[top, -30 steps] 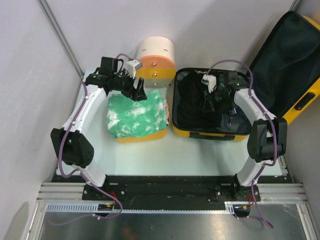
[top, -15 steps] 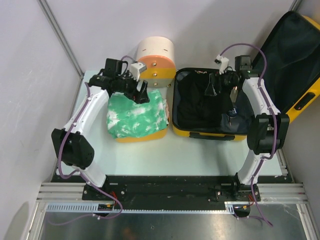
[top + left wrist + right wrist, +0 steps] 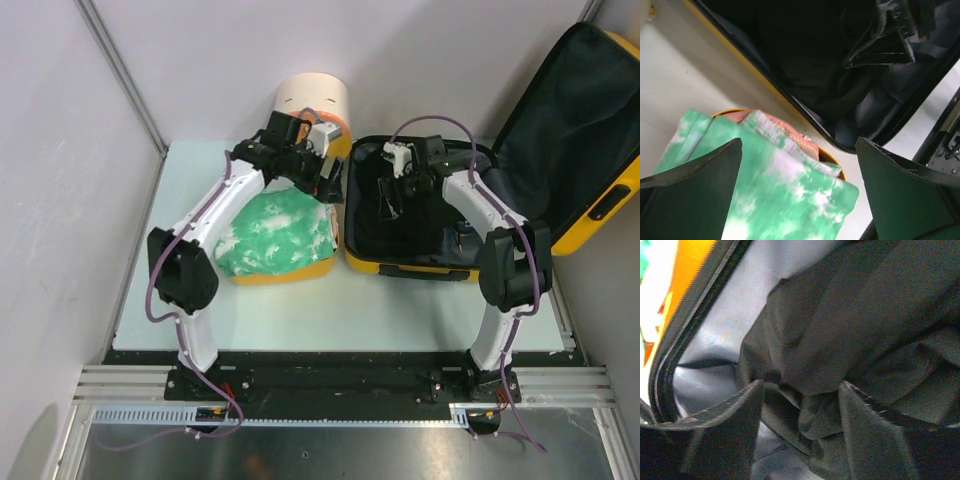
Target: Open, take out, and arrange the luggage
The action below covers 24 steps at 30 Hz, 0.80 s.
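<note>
The luggage, a yellow hard-shell suitcase (image 3: 420, 272), lies open on the table with its dark-lined lid (image 3: 570, 120) standing up at the right. Dark clothing (image 3: 425, 230) fills its base. My right gripper (image 3: 388, 198) is down inside the left part of the case. In the right wrist view it (image 3: 801, 387) is open, its fingers either side of a fold of dark cloth (image 3: 840, 340), not pinching it. My left gripper (image 3: 328, 183) hangs open between the suitcase and the tub. In the left wrist view it (image 3: 799, 145) holds nothing above the green cloth (image 3: 785, 195).
A small yellow tub (image 3: 300, 272) heaped with green-and-white cloth (image 3: 275, 235) stands left of the suitcase. A cream-and-orange cylinder (image 3: 305, 100) lies behind it. A pink-orange cloth (image 3: 790, 137) peeks out under the green one. Walls close in left and behind.
My left arm has swung right, from above the tub's back to its right edge by the suitcase. My right gripper has opened and moved left inside the case.
</note>
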Each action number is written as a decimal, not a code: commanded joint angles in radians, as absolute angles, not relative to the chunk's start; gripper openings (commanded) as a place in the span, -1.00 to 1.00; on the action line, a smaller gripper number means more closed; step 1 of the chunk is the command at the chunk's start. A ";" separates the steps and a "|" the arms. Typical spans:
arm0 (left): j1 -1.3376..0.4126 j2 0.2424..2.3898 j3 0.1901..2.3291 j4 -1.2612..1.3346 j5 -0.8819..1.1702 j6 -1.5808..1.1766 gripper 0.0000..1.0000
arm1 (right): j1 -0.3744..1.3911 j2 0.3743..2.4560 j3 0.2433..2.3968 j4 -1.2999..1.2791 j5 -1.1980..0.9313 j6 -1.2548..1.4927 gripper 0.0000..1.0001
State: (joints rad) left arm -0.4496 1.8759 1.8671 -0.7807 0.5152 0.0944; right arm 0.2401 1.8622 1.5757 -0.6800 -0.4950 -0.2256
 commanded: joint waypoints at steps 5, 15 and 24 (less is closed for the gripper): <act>-0.526 1.939 1.928 -0.689 0.371 -0.093 0.99 | 0.181 1.870 1.675 -0.712 -0.490 -0.184 -0.88; -0.555 2.026 1.976 -0.647 0.425 -0.138 1.00 | 0.069 1.763 1.705 -0.848 -0.614 -0.172 -1.00; -0.644 2.147 2.124 -0.621 0.529 -0.207 0.99 | -0.097 1.865 1.500 -0.841 -0.479 -0.336 -1.00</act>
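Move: The right gripper is open inside the suitcase, with the black cloth's middle roughly 2 cm ahead, 3 cm to its right and 4 cm below. The suitcase's left rim is about 9 cm to its left and level fore and aft; the blue badge lies some 15 cm right and 5 cm back. From the left gripper, the same cloth is about 17 cm right, 2 cm ahead and 14 cm below. Shut the right fingers on the black cloth as you dip about 3 cm, raise them some 9 cm, then sweep right over the suitcase floor, ending about 13 cm right of the start and back down near the starting height, the hand turning roughly 15 degrees clockwise. Meanwhile bring the open left gripper right about 9 cm and down 4 cm, over the suitcase's left rim towards the cloth. ##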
